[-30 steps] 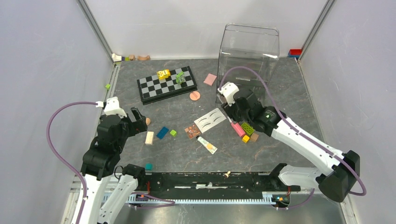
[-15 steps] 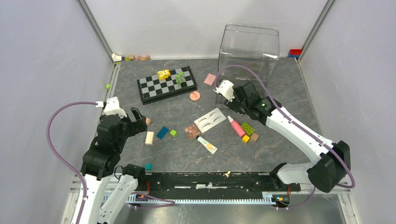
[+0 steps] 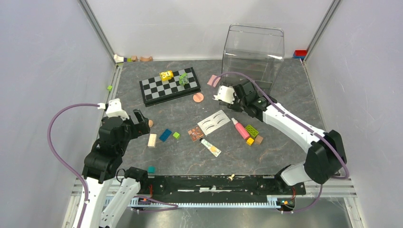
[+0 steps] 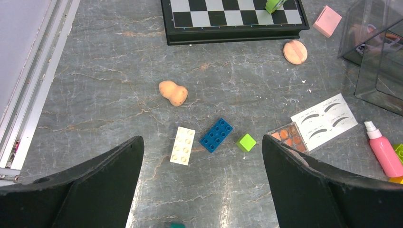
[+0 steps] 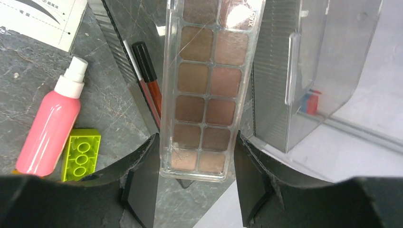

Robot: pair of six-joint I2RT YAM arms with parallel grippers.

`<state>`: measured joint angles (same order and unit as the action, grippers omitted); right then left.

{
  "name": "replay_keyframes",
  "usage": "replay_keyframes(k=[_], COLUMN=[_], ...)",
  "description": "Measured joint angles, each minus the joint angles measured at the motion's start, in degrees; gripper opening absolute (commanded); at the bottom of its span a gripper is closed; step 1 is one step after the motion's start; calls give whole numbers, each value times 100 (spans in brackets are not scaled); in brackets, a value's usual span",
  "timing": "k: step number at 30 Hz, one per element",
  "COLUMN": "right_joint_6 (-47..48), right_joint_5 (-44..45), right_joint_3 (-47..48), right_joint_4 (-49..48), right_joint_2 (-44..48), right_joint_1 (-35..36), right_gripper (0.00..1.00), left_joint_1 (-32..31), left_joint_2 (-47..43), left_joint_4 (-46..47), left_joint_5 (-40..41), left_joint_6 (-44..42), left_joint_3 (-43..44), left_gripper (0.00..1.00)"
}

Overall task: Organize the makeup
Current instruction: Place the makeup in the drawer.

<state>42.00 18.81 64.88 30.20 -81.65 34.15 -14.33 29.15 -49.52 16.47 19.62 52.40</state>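
My right gripper point(image 5: 196, 161) is shut on a long clear eyeshadow palette point(image 5: 206, 85) of brown and pink pans, gripped at its near end. It hangs at the front of the clear box point(image 3: 254, 47), where the right gripper point(image 3: 239, 90) shows from above. On the table lie a pink bottle point(image 3: 240, 128), a white lash card point(image 3: 214, 121), a small orange palette point(image 3: 195, 133), a cream tube point(image 3: 210, 147) and a peach sponge point(image 4: 173, 93). My left gripper point(image 4: 203, 156) stands open above the toy blocks, holding nothing.
A chessboard point(image 3: 169, 85) with toy pieces lies at the back left. A round peach pad point(image 3: 198, 97) and a pink square point(image 3: 214, 80) lie near it. Cream, blue and green blocks point(image 4: 216, 135) sit under the left gripper. A lime brick point(image 5: 81, 154) lies beside the pink bottle.
The right arm has carried the palette back, up to the front of the clear box. The left arm has not moved.
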Motion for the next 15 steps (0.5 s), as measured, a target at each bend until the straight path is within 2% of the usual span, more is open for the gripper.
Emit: replay_keyframes(k=[15], right_joint_6=[852], right_joint_5=[-17], right_joint_3=[782], right_joint_4=[-203], right_joint_2=[-1351], right_joint_1=[-197], right_gripper=[1], left_joint_1=[0], left_joint_2=[11], left_joint_4=[15], left_joint_5=[-2], left_joint_6=[0], left_joint_3=[-20], left_gripper=[100])
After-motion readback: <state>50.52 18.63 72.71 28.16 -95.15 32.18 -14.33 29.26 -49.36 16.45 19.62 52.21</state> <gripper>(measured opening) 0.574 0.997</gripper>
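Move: The right hand already holds the eyeshadow palette by its right end, sticking out to the left, over the open drawer's front. The drawer's middle is about 4 cm ahead, 2 left and 12 below. The pink bottle lies some 12 cm back, level sideways; the green brick 13 back, 4 right; the eyebrow card 9 back, 12 left. From the left hand, the drawer is about 10 cm ahead, 37 right and 20 below. Right hand keeps its grip, carrying the palette about 5 cm forward and 3 cm down towards the drawer's inside. ##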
